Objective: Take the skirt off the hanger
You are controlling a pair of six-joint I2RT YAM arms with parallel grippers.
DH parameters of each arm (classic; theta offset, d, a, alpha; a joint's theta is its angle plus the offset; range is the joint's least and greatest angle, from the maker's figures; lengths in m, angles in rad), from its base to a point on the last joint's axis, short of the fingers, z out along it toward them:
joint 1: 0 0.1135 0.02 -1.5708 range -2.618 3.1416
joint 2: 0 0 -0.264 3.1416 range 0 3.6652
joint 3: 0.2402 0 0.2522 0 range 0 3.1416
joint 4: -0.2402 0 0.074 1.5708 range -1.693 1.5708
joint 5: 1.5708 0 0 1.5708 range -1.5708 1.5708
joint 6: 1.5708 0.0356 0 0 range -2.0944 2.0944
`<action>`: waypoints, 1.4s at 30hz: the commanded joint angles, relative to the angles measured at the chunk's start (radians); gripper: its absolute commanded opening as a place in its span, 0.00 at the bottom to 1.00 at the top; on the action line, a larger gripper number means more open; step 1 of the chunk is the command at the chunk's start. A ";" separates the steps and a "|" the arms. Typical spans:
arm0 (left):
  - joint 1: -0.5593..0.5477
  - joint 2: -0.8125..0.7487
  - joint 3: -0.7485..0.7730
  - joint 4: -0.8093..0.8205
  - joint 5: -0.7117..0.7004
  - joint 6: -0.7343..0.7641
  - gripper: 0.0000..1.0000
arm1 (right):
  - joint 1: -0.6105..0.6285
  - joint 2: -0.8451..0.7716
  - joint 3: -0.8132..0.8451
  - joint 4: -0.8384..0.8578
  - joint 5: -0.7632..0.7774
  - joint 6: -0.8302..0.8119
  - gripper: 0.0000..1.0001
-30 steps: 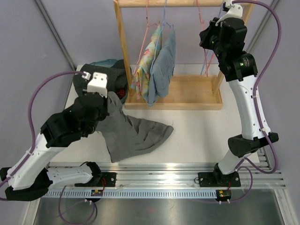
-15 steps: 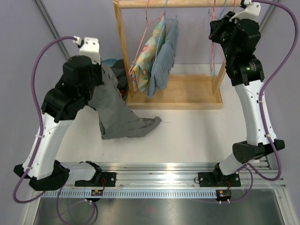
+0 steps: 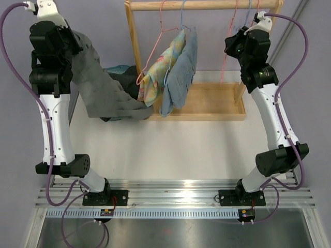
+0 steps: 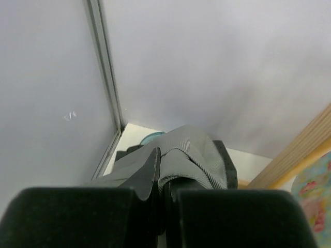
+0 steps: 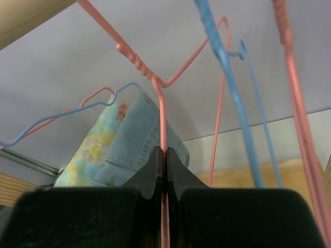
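The grey skirt (image 3: 103, 95) hangs from my left gripper (image 3: 70, 37), which is raised high at the far left and shut on the fabric's top edge. Its lower end drapes down onto the table by the rack's left post. In the left wrist view the ribbed grey skirt (image 4: 194, 155) bunches between and over my left gripper (image 4: 161, 161). My right gripper (image 3: 232, 46) is up at the right end of the rack, shut on the thin wire of a bare pink hanger (image 3: 226, 59). The right wrist view shows that pink hanger (image 5: 163, 116) pinched in my right gripper (image 5: 165, 155).
A wooden rack (image 3: 207, 5) with a tray base (image 3: 212, 106) stands at the back. A floral garment (image 3: 158, 75) and a denim one (image 3: 182, 64) hang on it. Blue hangers (image 5: 227, 72) hang near the pink one. A pile of dark clothes (image 3: 121, 77) lies back left.
My left arm has swung up and to the back left, lifting the grey skirt off the table. My right gripper stayed near the rack's right end, shut on the pink hanger.
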 commanded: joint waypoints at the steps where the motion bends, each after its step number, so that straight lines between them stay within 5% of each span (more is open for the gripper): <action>1: 0.011 -0.010 -0.042 0.301 0.147 -0.005 0.00 | -0.005 -0.125 -0.160 0.067 -0.032 0.058 0.00; 8: 0.066 0.303 0.034 0.239 0.230 -0.062 0.00 | -0.004 -0.329 -0.424 0.127 -0.148 0.100 0.00; 14: 0.072 0.544 0.014 0.219 0.295 -0.114 0.10 | -0.002 -0.480 -0.533 0.168 -0.349 0.063 0.00; 16: 0.074 0.622 0.043 0.197 0.304 -0.135 0.49 | -0.002 -0.518 -0.526 0.146 -0.412 0.036 0.00; 18: 0.074 0.672 0.086 0.138 0.316 -0.144 0.99 | -0.002 -0.535 -0.507 0.113 -0.487 0.000 0.21; 21: 0.072 0.610 0.079 0.100 0.295 -0.178 0.99 | -0.002 -0.529 -0.455 0.087 -0.561 -0.014 0.64; 24: 0.068 0.466 -0.092 0.153 0.253 -0.180 0.99 | -0.001 -0.491 -0.383 0.083 -0.628 0.000 0.84; 35: 0.054 -0.048 -0.454 0.075 0.205 -0.171 0.99 | 0.056 -0.273 -0.070 0.049 -0.624 0.013 0.96; 42: -0.084 -0.428 -0.988 0.168 0.186 -0.198 0.99 | 0.188 -0.066 0.169 -0.049 -0.561 -0.033 0.96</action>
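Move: The left hand holds the grey skirt high; the basket, already heaped with the dark skirt, lies about 18 cm ahead of it, 6 cm to its right and some 45 cm down, and the rack's left post is about 14 cm ahead and 23 cm right. From the right hand, closed on an empty pink hanger, the denim skirt hangs roughly 8 cm ahead and 18 cm left, the floral skirt 8 cm ahead and 25 cm left, both lower. The left hand swings the held grey skirt some 20 cm forward and about 35 cm down over the basket, opens wide near the bottom to let go, then rises, drawing back about 25 cm, and dips at the end. The right hand backs off about 17 cm, opening late to leave the pink hanger, then rises and goes left, turning about 40 degrees counter-clockwise to face the remaining hung skirts. ##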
